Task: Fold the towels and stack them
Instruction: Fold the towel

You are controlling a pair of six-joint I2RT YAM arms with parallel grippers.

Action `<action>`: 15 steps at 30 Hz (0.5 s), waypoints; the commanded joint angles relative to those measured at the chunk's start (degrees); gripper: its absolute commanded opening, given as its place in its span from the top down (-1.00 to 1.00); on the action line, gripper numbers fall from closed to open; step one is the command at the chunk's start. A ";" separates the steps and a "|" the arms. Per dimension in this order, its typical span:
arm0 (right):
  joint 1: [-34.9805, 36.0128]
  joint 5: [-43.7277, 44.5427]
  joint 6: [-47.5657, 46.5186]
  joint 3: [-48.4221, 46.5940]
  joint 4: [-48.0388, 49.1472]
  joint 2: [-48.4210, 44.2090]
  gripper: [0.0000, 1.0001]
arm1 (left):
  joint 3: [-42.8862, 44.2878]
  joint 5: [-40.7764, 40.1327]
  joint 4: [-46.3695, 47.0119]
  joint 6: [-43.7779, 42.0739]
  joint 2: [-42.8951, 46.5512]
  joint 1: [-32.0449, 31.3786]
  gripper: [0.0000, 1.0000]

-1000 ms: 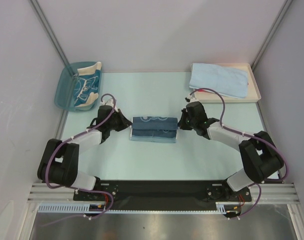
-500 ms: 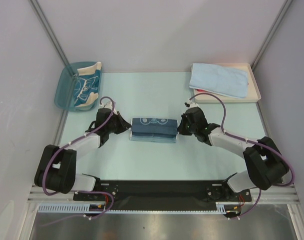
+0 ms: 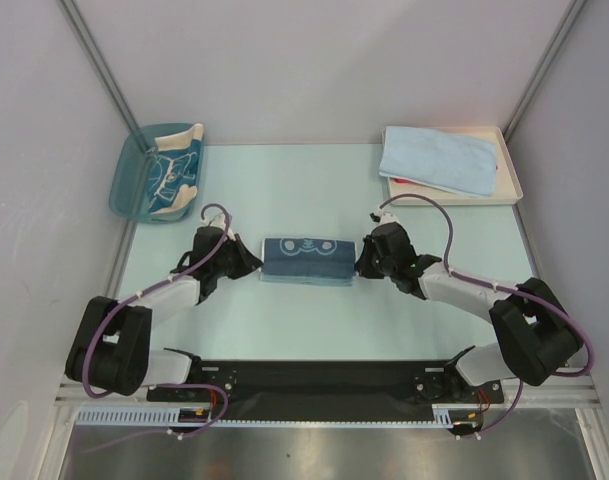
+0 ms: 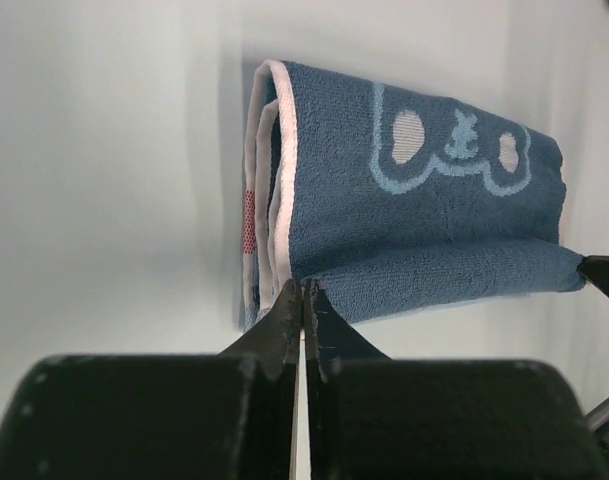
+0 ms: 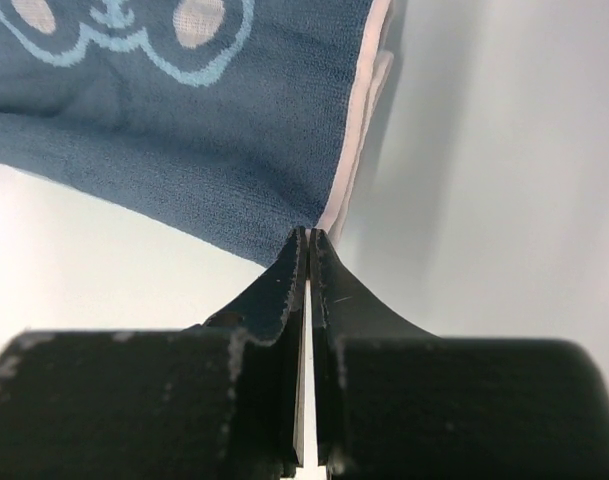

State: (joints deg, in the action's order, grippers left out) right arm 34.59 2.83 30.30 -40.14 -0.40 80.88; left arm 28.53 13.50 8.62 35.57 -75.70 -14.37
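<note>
A dark-blue towel (image 3: 306, 258) with a cartoon face lies folded into a narrow band at the table's middle. My left gripper (image 3: 256, 265) is shut on its near left corner, and the left wrist view shows the jaws (image 4: 304, 285) pinching the top layer of the towel (image 4: 414, 200). My right gripper (image 3: 359, 265) is shut on the near right corner, where its jaws (image 5: 309, 232) meet the cloth (image 5: 184, 110). A folded light-blue towel (image 3: 439, 163) rests on the cream tray (image 3: 509, 165) with a red edge (image 3: 409, 182) under it. A teal, beige-bordered towel (image 3: 174, 175) sits in the blue bin (image 3: 134, 190).
The bin stands at the far left corner and the tray at the far right. Grey walls and metal posts close in the table on three sides. The arm bases sit on a black rail (image 3: 324, 378) at the near edge.
Both grippers have drawn the towel's top layer toward the near edge, folding it over. The cartoon face now shows on top and the band is narrower.
</note>
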 commanded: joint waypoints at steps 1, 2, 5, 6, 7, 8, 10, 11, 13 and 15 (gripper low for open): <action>0.74 2.09 1.07 1.20 2.69 -1.16 1.00 | -1.28 -0.49 2.36 -0.77 1.17 -0.39 0.97; 0.83 2.18 1.16 1.81 2.86 -1.16 1.00 | -1.55 -0.49 2.62 -0.59 1.17 -0.48 0.97; 1.01 2.35 1.51 2.35 3.30 -1.60 0.89 | -2.17 -0.40 2.80 -0.59 1.61 -0.75 0.93; 1.01 2.53 1.69 2.87 3.30 -1.69 0.84 | -2.43 -0.40 2.72 -0.77 1.78 -0.75 0.89; 0.92 2.62 1.86 3.05 3.30 -1.78 0.75 | -2.69 -0.49 2.63 -0.77 2.05 -0.83 0.81; 1.01 2.53 2.04 3.14 3.30 -2.30 0.69 | -2.87 -0.40 2.63 -0.77 2.66 -0.92 0.73; 1.01 2.53 2.30 3.40 3.04 -2.83 0.47 | -3.66 -0.31 2.45 -0.77 3.45 -1.10 0.61; 1.09 2.27 2.48 3.40 2.78 -3.18 0.39 | -3.75 -0.49 1.84 -0.85 4.59 -1.10 0.49; 1.01 2.00 2.57 3.40 2.43 -4.68 0.20 | -3.66 -0.75 0.79 -0.94 5.74 -1.10 0.43; 1.01 2.09 2.65 3.49 1.81 -5.90 0.12 | -2.88 -1.36 -1.76 -1.12 7.75 -1.10 0.41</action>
State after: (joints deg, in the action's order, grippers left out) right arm 35.42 3.68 32.51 -36.60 0.71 78.30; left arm 24.93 13.39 7.90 35.48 -71.64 -15.00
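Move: The left hand, shut on the near left corner of the towel's top layer, has the towel's middle about 10 cm to its right, 1 cm ahead and roughly 2 cm below. The right hand, shut on the near right corner, has that middle about 10 cm to its left and 2 cm ahead, a little below. The teal bin stands some 24 cm ahead and 21 cm left of the left hand; the white tray is about 27 cm ahead and 20 cm right of the right hand. Both hands, still pinching the near corners of the towel's top layer, draw it back towards themselves and down onto the layers below, the left going about 2 cm back, the right some 1.5 cm back, each sinking about 1 cm with the wrists steady. As they reach the bottom, the fingers of both open part way, the right's a bit wider, and let go of the corners; both hands then begin to rise by just under 1 cm. ##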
